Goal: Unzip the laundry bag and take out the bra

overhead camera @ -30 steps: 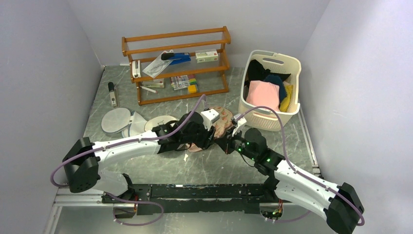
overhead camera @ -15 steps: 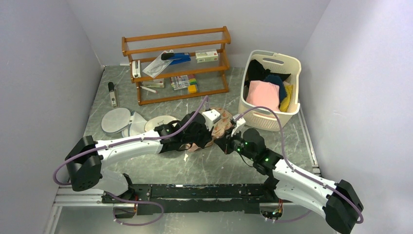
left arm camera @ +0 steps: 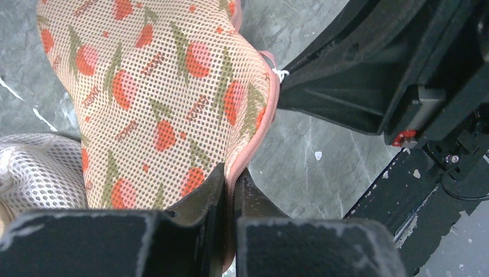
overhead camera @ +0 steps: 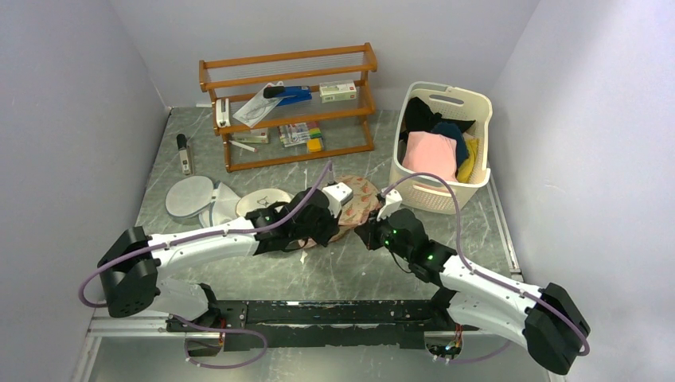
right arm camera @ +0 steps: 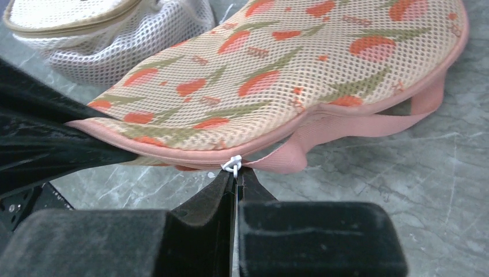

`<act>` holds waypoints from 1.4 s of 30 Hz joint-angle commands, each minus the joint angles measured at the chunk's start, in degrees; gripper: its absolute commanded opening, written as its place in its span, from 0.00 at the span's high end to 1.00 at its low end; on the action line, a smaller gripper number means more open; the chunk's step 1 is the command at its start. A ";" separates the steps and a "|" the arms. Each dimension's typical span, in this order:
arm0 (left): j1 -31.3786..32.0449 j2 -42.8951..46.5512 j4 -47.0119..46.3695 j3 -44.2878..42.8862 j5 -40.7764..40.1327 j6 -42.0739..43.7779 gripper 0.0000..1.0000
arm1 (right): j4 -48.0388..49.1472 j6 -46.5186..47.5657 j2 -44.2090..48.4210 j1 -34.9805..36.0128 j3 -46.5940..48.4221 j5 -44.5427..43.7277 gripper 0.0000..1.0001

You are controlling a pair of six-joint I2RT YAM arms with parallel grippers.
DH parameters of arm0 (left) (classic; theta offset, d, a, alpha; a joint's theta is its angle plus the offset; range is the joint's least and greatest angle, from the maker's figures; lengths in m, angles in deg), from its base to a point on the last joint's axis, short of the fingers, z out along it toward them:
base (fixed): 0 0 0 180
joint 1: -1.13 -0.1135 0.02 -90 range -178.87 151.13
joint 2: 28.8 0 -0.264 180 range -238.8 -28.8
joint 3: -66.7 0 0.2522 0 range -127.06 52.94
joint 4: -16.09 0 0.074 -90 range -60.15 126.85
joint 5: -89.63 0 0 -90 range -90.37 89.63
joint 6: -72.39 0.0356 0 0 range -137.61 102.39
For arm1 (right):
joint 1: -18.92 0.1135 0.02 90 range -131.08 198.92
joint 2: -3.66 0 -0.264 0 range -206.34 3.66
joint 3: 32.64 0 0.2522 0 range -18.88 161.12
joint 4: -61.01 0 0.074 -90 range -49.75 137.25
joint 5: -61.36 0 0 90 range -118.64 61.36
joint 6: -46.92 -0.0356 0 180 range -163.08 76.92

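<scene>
The peach-pink mesh laundry bag [overhead camera: 360, 199] with orange-red print lies between my two arms in the middle of the table. My left gripper [left arm camera: 230, 173] is shut on its pink edge trim [left arm camera: 262, 124], the seam pinched between the fingertips. My right gripper [right arm camera: 236, 172] is shut on the small white zipper pull [right arm camera: 232, 165] at the bag's [right arm camera: 300, 69] near edge, beside a pink strap loop [right arm camera: 369, 124]. From above, the left gripper [overhead camera: 333, 225] and the right gripper [overhead camera: 363, 232] meet at the bag's near side. The bag looks zipped. The bra is hidden.
Round white mesh bags [overhead camera: 191, 196] lie left of the arms, one right against the bag [right arm camera: 109, 34]. A wooden shelf rack [overhead camera: 286, 103] stands at the back. A white laundry basket [overhead camera: 442, 143] full of clothes sits at the back right.
My left gripper has closed onto the bag's edge trim. Both arms have lowered slightly, while the right gripper has kept its hold on the zipper pull.
</scene>
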 commanded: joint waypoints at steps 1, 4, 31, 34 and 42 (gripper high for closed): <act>-0.13 3.37 1.06 2.12 -2.48 -1.07 0.93 | -2.75 -2.42 -1.05 -0.26 1.92 -7.27 1.00; -0.15 4.77 1.08 3.58 -3.11 -1.70 0.93 | -2.90 -2.60 -2.44 -0.68 2.50 -8.24 1.00; -0.24 8.64 1.20 8.80 -1.57 -6.28 0.74 | -2.11 2.15 -1.62 -4.65 3.05 -2.26 1.00; -0.24 9.50 0.12 6.68 1.62 -5.08 0.50 | -0.01 2.55 0.49 -4.60 1.86 0.00 1.00; -0.24 5.93 -2.03 -0.97 6.55 -1.98 0.24 | 1.56 2.51 1.11 -4.66 1.41 3.95 1.00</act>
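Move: My left fingers already pinch the end of the laundry bag beside its zip; the zipper pull lies about 6 cm to their right and 2 cm ahead, roughly level. My right fingertips hold that pull. From them the middle of the patterned bag lies some 6 cm straight ahead and 3 cm lower, its pink strap about 6 cm ahead and 4 cm right, slightly below. From my left hand the white mesh bag stands about 14 cm left, 6 cm ahead and 7 cm down. I draw my hands apart along the zip: the left, still pinching the bag end, goes about 3.5 cm left, sinking slightly, while the right keeps the pull and goes forward, right and down, some 2 cm each. Then my left fingers open wide, let go and lift some 3.5 cm, edging back right, as my right hand raises the pull about as much. ##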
